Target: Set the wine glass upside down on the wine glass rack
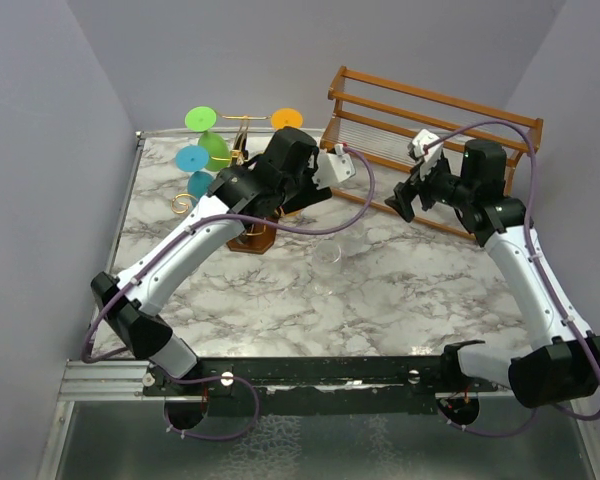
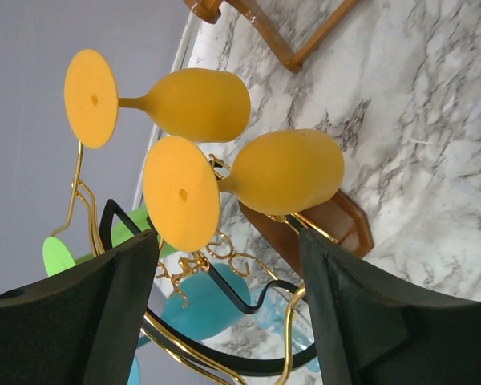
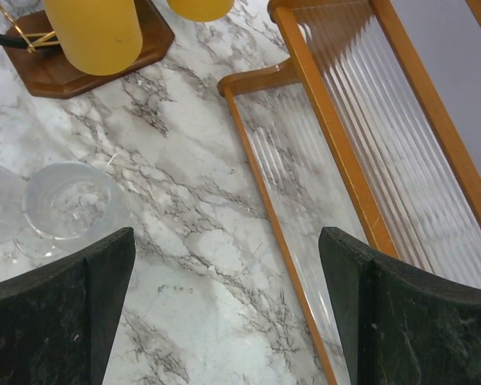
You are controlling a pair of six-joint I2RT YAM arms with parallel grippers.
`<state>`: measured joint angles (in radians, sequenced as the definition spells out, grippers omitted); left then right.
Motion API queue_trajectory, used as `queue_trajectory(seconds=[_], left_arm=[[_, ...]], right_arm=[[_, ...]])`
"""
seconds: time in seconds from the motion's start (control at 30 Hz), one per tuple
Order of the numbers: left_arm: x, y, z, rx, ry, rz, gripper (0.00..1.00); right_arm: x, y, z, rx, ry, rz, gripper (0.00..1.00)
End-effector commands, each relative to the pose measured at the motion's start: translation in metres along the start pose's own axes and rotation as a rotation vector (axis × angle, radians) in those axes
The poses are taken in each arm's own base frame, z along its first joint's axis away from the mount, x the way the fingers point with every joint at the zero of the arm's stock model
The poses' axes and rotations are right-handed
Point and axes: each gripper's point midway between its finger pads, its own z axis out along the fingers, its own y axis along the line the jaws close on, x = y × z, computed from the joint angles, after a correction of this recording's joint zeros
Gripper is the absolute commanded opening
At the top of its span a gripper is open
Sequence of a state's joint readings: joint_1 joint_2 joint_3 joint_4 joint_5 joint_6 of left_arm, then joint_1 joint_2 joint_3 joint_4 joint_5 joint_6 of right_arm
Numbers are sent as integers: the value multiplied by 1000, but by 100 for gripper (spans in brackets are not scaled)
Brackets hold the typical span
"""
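Observation:
The gold wire rack (image 1: 242,135) stands on its dark wooden base (image 1: 250,240) at the back left and carries green, teal and orange glasses. In the left wrist view two orange glasses (image 2: 280,172) (image 2: 196,103) hang on its scrolled arms (image 2: 224,257). My left gripper (image 2: 224,234) is open and empty, its fingers either side of the wires just behind the nearer orange glass's foot (image 2: 180,192). A clear wine glass (image 1: 329,256) sits on the marble mid-table and also shows in the right wrist view (image 3: 64,200). My right gripper (image 3: 226,241) is open and empty above the table.
The larger brown slatted wooden rack (image 1: 430,130) stands at the back right, close under my right gripper (image 1: 405,200); its rail (image 3: 260,192) runs between the fingers' view. The rack's wooden base (image 3: 64,68) is near the clear glass. Grey walls enclose the marble table (image 1: 400,280).

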<state>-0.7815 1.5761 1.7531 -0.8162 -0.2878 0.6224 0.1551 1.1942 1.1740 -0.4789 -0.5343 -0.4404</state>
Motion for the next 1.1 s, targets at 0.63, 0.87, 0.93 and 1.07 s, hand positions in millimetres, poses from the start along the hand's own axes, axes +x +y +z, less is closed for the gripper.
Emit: queue_trajectory(seconds=[0.63,0.87,0.93,1.07], left_arm=[[36,54,-77,-60,-221,-358,99],[43,59,-84,-88,-222,-356,99],[45,61,-85,-92,-222,-362,99],[45,59,-86,-82,-229,-365,99]], right_arm=[[25,84,58,-286,385,-74,62],[36,96,64,-296,463,-91,52],[38,97,65,-290,477,-96,47],[38,98,67,-287,480,-107,40]])
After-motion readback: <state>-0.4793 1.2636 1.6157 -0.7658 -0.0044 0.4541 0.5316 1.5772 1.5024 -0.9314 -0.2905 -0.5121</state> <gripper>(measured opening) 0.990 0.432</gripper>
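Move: From the right hand the far clear wine glass stands upright about 11 cm to the left and 4 cm back, its middle some 19 cm below; the near clear glass is another 5 cm left and 5 cm back of it. The wooden rack lies roughly 13 cm ahead and 7 cm right. From the left hand, that far glass is about 12 cm right, 5 cm back and 23 cm down, while the hung orange glass is 5 cm ahead, 3 cm left and 8 cm below. Empty, the right hand heads for the far clear glass, first level to the left, then left and down together with a little back, about 9 cm left and 8 cm down, its fingers tipping steeper and narrowing to under half open; it ends close above the rim. The left hand, already clear of its grip, opens fully, rises about 6 cm and swings some 9 cm left over the gold rack, away from the orange glass, rolling some 20 degrees. ##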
